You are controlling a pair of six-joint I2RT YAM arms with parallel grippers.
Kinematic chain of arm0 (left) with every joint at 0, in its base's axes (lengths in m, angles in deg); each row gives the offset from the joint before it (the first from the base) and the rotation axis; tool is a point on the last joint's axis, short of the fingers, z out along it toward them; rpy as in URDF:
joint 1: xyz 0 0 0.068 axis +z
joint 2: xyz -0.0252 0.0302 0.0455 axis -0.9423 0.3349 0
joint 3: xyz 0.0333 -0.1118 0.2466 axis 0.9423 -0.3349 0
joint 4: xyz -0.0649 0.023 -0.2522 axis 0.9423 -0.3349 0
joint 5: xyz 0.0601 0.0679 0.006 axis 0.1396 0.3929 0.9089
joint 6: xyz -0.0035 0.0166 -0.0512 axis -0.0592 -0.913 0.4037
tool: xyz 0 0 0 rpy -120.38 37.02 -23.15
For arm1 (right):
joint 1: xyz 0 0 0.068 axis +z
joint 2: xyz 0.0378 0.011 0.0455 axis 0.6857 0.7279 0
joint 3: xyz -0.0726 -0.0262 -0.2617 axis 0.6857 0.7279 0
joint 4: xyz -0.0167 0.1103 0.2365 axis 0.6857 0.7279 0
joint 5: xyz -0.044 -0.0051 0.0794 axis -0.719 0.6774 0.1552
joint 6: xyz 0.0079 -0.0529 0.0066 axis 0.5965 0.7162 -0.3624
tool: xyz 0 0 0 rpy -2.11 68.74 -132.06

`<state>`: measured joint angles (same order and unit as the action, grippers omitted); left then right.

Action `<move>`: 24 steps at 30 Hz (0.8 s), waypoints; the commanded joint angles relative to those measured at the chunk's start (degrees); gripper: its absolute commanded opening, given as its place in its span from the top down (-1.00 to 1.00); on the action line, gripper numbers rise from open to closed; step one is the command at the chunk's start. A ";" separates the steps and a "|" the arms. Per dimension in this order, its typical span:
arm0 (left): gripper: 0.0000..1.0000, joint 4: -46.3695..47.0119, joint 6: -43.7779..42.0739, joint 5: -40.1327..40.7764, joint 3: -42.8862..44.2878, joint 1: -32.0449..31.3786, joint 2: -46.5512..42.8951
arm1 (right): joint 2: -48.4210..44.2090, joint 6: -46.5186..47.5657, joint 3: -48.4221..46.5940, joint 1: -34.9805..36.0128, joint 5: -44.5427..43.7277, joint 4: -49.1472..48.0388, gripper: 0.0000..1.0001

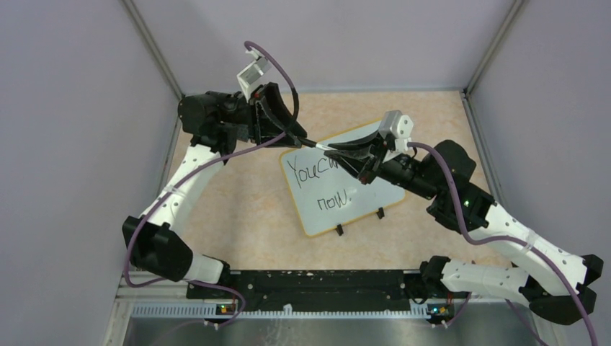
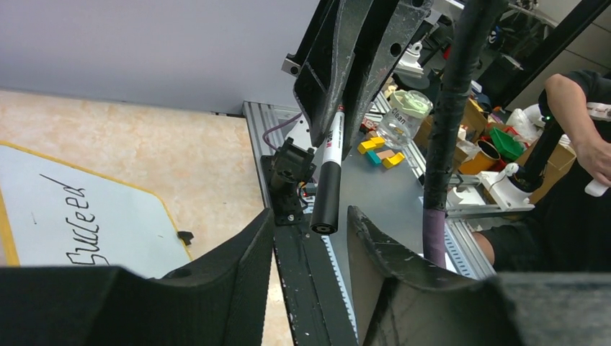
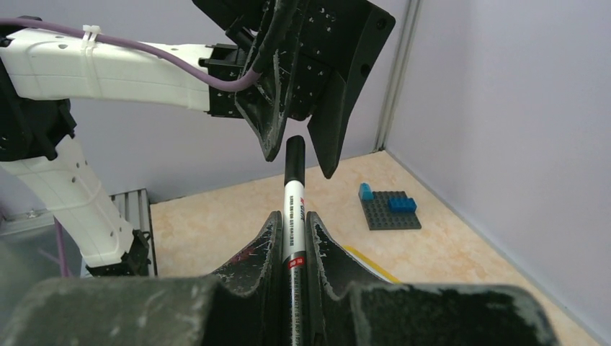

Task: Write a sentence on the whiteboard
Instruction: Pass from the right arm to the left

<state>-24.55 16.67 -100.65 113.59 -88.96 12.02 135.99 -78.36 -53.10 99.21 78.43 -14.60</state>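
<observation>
The whiteboard [image 1: 375, 196], yellow-rimmed, lies mid-table with the sentence [image 1: 317, 173] on it in black. "You ca" and "now." show from above; my right arm hides the remainder. The left wrist view shows the whiteboard [image 2: 43, 209] with "Succeed" [image 2: 76, 223]. My right gripper [image 3: 293, 215] is shut on a white marker [image 3: 294, 198] and holds it out above the board's far edge. The marker's black cap [image 2: 326, 205] sits between the fingers of my left gripper [image 2: 311, 213], which stand apart from it, open. From above, the left gripper [image 1: 299, 137] meets the right gripper [image 1: 339, 151] tip to tip.
A small dark plate with blue blocks [image 3: 389, 207] lies on the tan table near the purple wall. A black rail [image 1: 310, 281] carrying both arm bases runs along the near edge. Purple cables loop over both arms. A person [image 2: 576, 144] and clutter sit beyond the table.
</observation>
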 commanded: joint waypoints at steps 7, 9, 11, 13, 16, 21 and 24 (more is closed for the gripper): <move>0.50 2.57 -0.64 -1.07 -1.35 -1.75 -2.88 | 0.38 -2.43 -3.67 -0.81 1.04 1.04 1.00; 0.65 2.94 -0.40 -1.25 -1.43 -2.15 -2.90 | 0.53 -3.73 -3.84 -0.87 1.30 1.16 1.00; 0.78 3.33 -0.30 -1.50 -1.54 -2.30 -2.97 | 0.67 -4.87 -3.96 -0.98 1.25 1.18 1.00; 0.92 3.49 0.02 -1.45 -1.74 -2.58 -3.13 | 0.79 -5.80 -4.15 -1.18 1.25 1.26 1.00; 1.00 4.02 0.17 -0.95 -2.47 -3.31 -3.42 | 0.97 -6.52 -4.28 -1.31 3.31 1.27 1.00; 1.00 5.26 1.31 0.16 -2.28 -5.24 -3.16 | 1.88 -6.66 -4.19 -1.34 5.55 1.44 1.00; 1.00 5.44 1.51 0.71 -2.44 -6.49 -2.68 | 2.44 -6.57 -4.38 -1.29 6.14 1.27 1.00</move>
<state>-22.08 17.74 -101.85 111.39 -92.04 10.43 136.41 -83.58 -54.65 98.12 82.13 -11.15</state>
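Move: Gripped by the right hand, the marker has its middle some 5 cm to the left hand's right and 3 cm back, almost level, its black cap end reaching to the open left fingertips. The right gripper is about 7 cm to the right and 4 cm back. The whiteboard's middle lies roughly 15 cm ahead and 12 cm right, some 43 cm below. From the right hand, the marker's middle is about 2 cm left and 1 cm ahead. Closing from about half open, the left fingers pinch the end of the marker's black cap while the left hand eases back some 2 cm towards the robot, its fingers still pointing right at the other gripper. The right hand keeps its hold on the body, drifting back only about 1 cm and tipping some 5 degrees. ##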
